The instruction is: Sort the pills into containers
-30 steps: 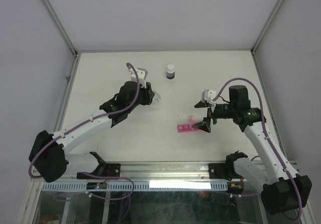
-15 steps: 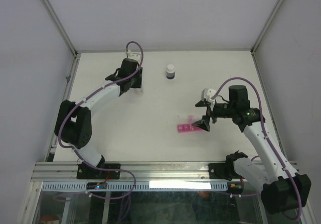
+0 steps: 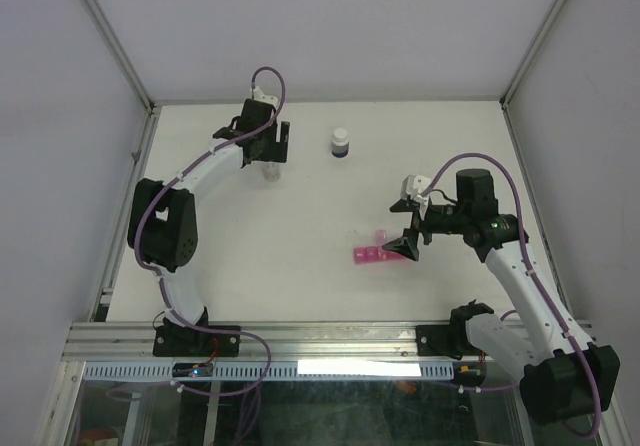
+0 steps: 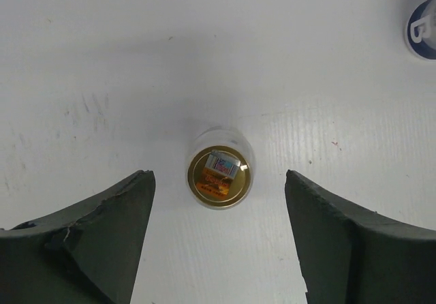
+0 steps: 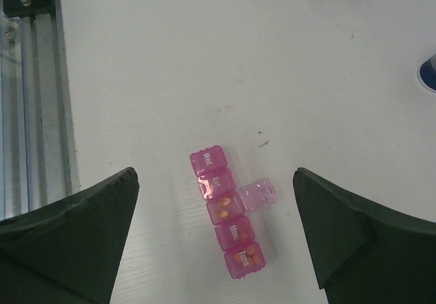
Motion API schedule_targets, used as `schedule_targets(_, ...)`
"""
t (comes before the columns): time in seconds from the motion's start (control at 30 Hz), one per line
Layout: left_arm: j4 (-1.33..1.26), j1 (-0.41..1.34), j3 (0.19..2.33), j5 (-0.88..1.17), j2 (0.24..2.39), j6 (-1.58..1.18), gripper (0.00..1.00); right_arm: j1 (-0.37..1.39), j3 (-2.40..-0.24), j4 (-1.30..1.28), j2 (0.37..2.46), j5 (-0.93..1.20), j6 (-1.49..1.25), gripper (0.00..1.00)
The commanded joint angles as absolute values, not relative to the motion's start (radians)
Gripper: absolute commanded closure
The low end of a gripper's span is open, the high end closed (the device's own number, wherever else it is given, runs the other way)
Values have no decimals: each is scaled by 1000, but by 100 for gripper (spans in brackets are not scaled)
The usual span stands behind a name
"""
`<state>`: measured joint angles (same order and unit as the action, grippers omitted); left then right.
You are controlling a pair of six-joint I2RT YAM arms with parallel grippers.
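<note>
The pink pill organizer [image 5: 231,232] lies flat on the table, a strip of several compartments. Its middle compartment is open, the lid [image 5: 259,195] is flipped aside, and two orange pills [image 5: 223,208] lie inside. More pills show through the "Tues" lid. In the top view the organizer [image 3: 368,255] is just left of my right gripper [image 3: 406,229]. That gripper [image 5: 216,174] hangs above the strip, open and empty. My left gripper [image 3: 276,150] is at the far left back, open and empty. It hangs [image 4: 216,185] over the upright clear vial with orange cap [image 4: 219,174].
A dark bottle with a white cap [image 3: 341,143] stands at the back centre, also at the left wrist view's top right corner [image 4: 424,26]. The vial [image 3: 270,172] stands left of it. The metal rail [image 5: 27,79] runs along the table's near edge.
My left arm has swung from the table's middle to the far back left, and now hangs over the vial. The right arm and the organizer have barely moved.
</note>
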<state>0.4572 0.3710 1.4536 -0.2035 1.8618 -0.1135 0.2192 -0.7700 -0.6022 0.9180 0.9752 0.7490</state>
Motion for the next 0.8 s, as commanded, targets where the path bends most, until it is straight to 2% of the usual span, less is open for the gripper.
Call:
schedule_targets(0.0, 466, 371, 1523, -151, 1768, -120, 22, 209, -774, -564, 922, 982, 731, 1)
schedule_targets(0.17, 360, 377, 1389, 113, 1565, -199, 25, 199, -781, -544, 925, 1032, 666, 1)
schedule_targets(0.3, -7, 464, 1050, 358, 1298, -237, 26, 168, -759, -397, 909, 1034, 431, 0)
schedule_targets(0.4, -280, 610, 790, 394, 1167, -126, 24, 154, -733, -279, 896, 946, 262, 0)
schedule_targets(0.47, -406, 692, 660, 406, 1116, -21, 23, 153, -734, -264, 914, 901, 257, 1)
schedule_targets(0.63, -607, 765, 446, 485, 1097, 163, 23, 152, -911, -526, 1157, 941, 447, 13)
schedule_targets(0.77, -722, 810, 365, 513, 1162, 234, 21, 142, -1065, -663, 1362, 920, 544, 30)
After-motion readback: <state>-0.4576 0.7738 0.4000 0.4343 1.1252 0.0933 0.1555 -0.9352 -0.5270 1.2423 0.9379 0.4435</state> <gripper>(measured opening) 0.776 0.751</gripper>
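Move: The pink pill organizer lies some 24 cm back and 34 cm to the right of the left gripper, about 7 cm lower. The clear bottle stands free between that gripper's open fingertips, its middle about 3 cm below them; the white bottle is roughly 22 cm right and 8 cm ahead. From the right gripper, the organizer is nearly straight below, about 14 cm down, its open lid about 4 cm ahead and 13 cm below. Lift the left gripper off around the standing clear bottle, arcing up to about 13 cm high, then back and to the right, and down again towards the organizer's left end, ending about 25 cm farther back; swing the wrist clockwise some 60 degrees, fingers staying open. Then ease the right gripper forward about 6 cm, out past the open lid, rolling the wrist and partly closing its fingers on nothing. ##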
